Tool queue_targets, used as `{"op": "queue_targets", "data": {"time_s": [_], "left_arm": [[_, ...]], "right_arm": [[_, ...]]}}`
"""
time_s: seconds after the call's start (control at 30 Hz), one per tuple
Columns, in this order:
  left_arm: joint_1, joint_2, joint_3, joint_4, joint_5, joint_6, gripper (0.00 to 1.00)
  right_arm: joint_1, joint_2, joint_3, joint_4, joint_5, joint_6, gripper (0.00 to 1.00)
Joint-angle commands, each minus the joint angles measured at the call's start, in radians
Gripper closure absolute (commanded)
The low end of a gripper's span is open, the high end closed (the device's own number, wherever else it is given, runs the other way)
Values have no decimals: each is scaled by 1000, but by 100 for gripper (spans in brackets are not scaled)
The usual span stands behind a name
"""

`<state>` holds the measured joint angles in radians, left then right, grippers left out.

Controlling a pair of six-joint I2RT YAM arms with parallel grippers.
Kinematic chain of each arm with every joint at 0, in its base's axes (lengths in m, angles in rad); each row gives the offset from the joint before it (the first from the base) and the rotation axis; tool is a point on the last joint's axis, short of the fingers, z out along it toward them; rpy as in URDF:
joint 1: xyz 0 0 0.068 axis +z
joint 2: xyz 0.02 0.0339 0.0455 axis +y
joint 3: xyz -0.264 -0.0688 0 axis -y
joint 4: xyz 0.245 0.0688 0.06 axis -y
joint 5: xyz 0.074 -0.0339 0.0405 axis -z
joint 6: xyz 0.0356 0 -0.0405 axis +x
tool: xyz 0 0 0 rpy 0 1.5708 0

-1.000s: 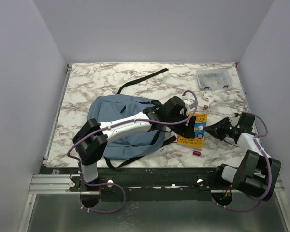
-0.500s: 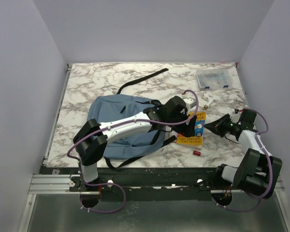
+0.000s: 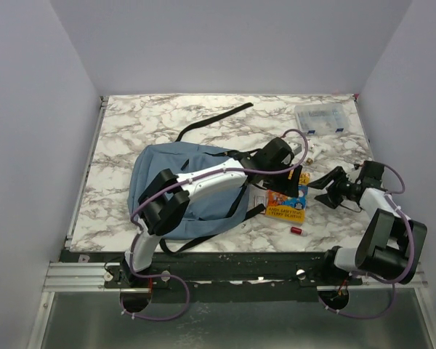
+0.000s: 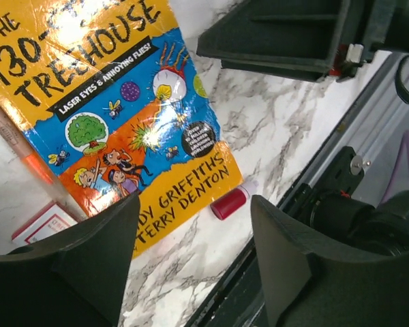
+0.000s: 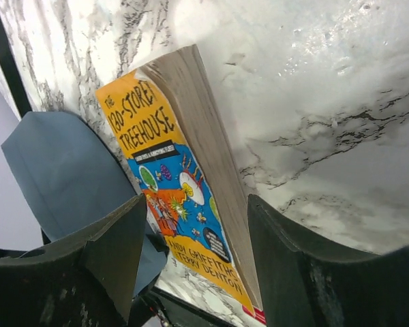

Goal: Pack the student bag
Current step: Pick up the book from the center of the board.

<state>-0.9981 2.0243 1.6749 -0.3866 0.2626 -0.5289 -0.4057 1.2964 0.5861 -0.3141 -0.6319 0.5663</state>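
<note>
The student bag (image 3: 176, 190), slate-blue with black straps, lies flat on the left half of the marble table and shows as blue fabric (image 5: 58, 167) in the right wrist view. A yellow and blue paperback book (image 3: 288, 205) (image 4: 116, 112) (image 5: 180, 174) lies just right of the bag. My left gripper (image 3: 291, 185) (image 4: 194, 235) hovers open over the book's middle, nothing between its fingers. My right gripper (image 3: 328, 186) (image 5: 194, 231) is open, just right of the book, facing its page edge without touching it.
A small red-capped tube (image 3: 297, 230) (image 4: 230, 202) lies by the book's near edge. A red and white item (image 4: 44, 221) pokes out from under the book. A clear plastic box (image 3: 320, 118) stands at the back right, small bits (image 3: 310, 149) in front of it. A black strap (image 3: 211, 120) trails behind the bag.
My right gripper closed near the book's edge, then opened. My left arm swung forward, its gripper now lower over the book.
</note>
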Motion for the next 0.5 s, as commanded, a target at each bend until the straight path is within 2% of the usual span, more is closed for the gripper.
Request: {"op": "queue_targets", "data": {"time_s": [0.0,0.1,0.2,0.47], "left_arm": [[12,95,67,-43,23,-50,38],[16,131,66,-44,26,-75,46],[18,151,52,-41,3,-79,49],[35,208,33,-41,23,-126,52]], "right_arm": [[19,58,5,16,9,-27,35],[44,80,2,26,9,-26,35],[65,88,-3,37,12,-22,36],[88,95,-21,54,-1,-12,40]]}}
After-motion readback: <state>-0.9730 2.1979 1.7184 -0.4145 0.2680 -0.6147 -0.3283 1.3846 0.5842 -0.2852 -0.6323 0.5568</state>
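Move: The book lies flat below both grippers. From the left hand its middle is about 6 cm ahead, straight in line sideways, some 12 cm down; from the right hand it is roughly 8 cm to the left, 2 cm ahead and 4 cm below. Around the left hand, at table height, the red tube sits about 7 cm back and 4 cm right, the small box 4 cm ahead and 10 cm left, and the pen 9 cm ahead and 8 cm left. Towards the front half of the book, the left hand drops steeply, about 7.5 cm, easing near the end while its fingers close partway over the cover and tip some 10 degrees more steeply down. The right hand, fingers staying open, sinks about 2 cm and slides as far left towards the book's page edge. Contact by either can't be made out. ##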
